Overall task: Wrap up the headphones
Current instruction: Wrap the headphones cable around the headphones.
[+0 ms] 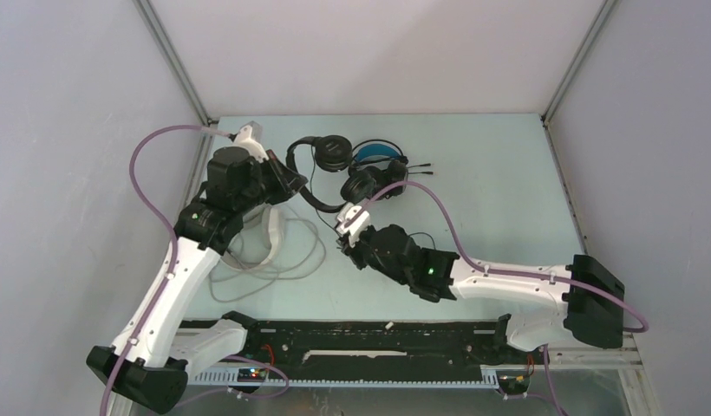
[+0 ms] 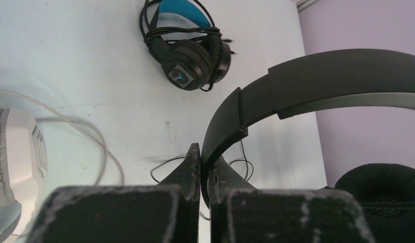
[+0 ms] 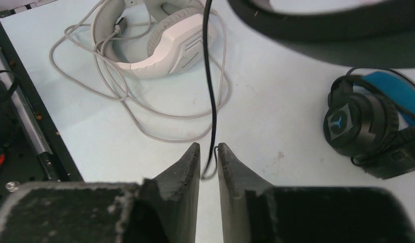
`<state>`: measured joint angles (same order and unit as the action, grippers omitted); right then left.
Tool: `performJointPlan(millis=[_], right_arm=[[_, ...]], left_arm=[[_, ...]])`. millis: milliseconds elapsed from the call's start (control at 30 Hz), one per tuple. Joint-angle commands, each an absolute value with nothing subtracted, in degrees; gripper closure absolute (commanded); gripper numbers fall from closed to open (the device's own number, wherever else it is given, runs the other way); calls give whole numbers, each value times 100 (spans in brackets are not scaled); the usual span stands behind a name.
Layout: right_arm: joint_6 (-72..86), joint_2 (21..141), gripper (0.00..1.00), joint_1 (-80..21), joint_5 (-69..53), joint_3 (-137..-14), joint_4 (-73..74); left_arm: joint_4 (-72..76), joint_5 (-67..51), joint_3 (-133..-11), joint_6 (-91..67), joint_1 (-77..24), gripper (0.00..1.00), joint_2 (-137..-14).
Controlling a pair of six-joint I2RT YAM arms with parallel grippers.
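The all-black headphones (image 1: 332, 152) hang above the table, and my left gripper (image 1: 291, 184) is shut on their headband (image 2: 317, 81); one ear pad (image 2: 382, 187) shows at the lower right of the left wrist view. Their thin black cable (image 3: 209, 76) drops down between the fingers of my right gripper (image 3: 209, 149), whose jaws stand slightly apart, wider than the cable. The black pair with the blue headband (image 1: 374, 165) lies wrapped at the back centre. Partly under my left arm, the white headphones (image 3: 170, 45) lie with their grey cable spread loose.
Loops of grey cable (image 1: 283, 264) sprawl across the table's left half. A black rail (image 1: 352, 334) runs along the near edge between the arm bases. Grey enclosure walls (image 1: 83, 104) close in the left, right and back.
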<state>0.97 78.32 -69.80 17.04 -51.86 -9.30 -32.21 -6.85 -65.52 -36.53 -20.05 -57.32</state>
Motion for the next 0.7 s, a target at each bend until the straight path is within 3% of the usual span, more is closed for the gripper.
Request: performJointPlan(millis=[0,333,667], right_arm=[[-533,7675,73,-7018,1351,-4768,-2536],[-1367,8642,36,-6778,327,-4298,-4801],[-2116,9602,35,-6455,-223,-3901,-6687]], left_arm=[[-3038,-1027,-7105,-3854,-1951,100,-5586],[-3433,-1033,-7436,-3740,-1951,100,-5578],[-3760,-939,-7766,-3591,-1951,100,-5584]])
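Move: The headphones cable runs between the right hand's barely parted fingertips, about 1 cm ahead and 1 cm left of their midpoint. The held headphones' middle is some 16 cm ahead, 4 cm left and 8 cm higher; the white headphones lie level and about 26 cm left, the blue-padded headphones roughly 22 cm ahead and 9 cm right, both some 16 cm below. From the left hand, that stretch of cable is about 13 cm back, 9 cm right and 8 cm lower. The right fingers spread wide around the cable, no longer pinching it, while the hand goes about 4 cm left with a slight dip back, then forward some 3 cm and a little down, its fingers swinging left and tipping up towards level by some 20 degrees. The left hand keeps its pinch on the headband and lifts it 3 to 4 cm, easing slightly back. ##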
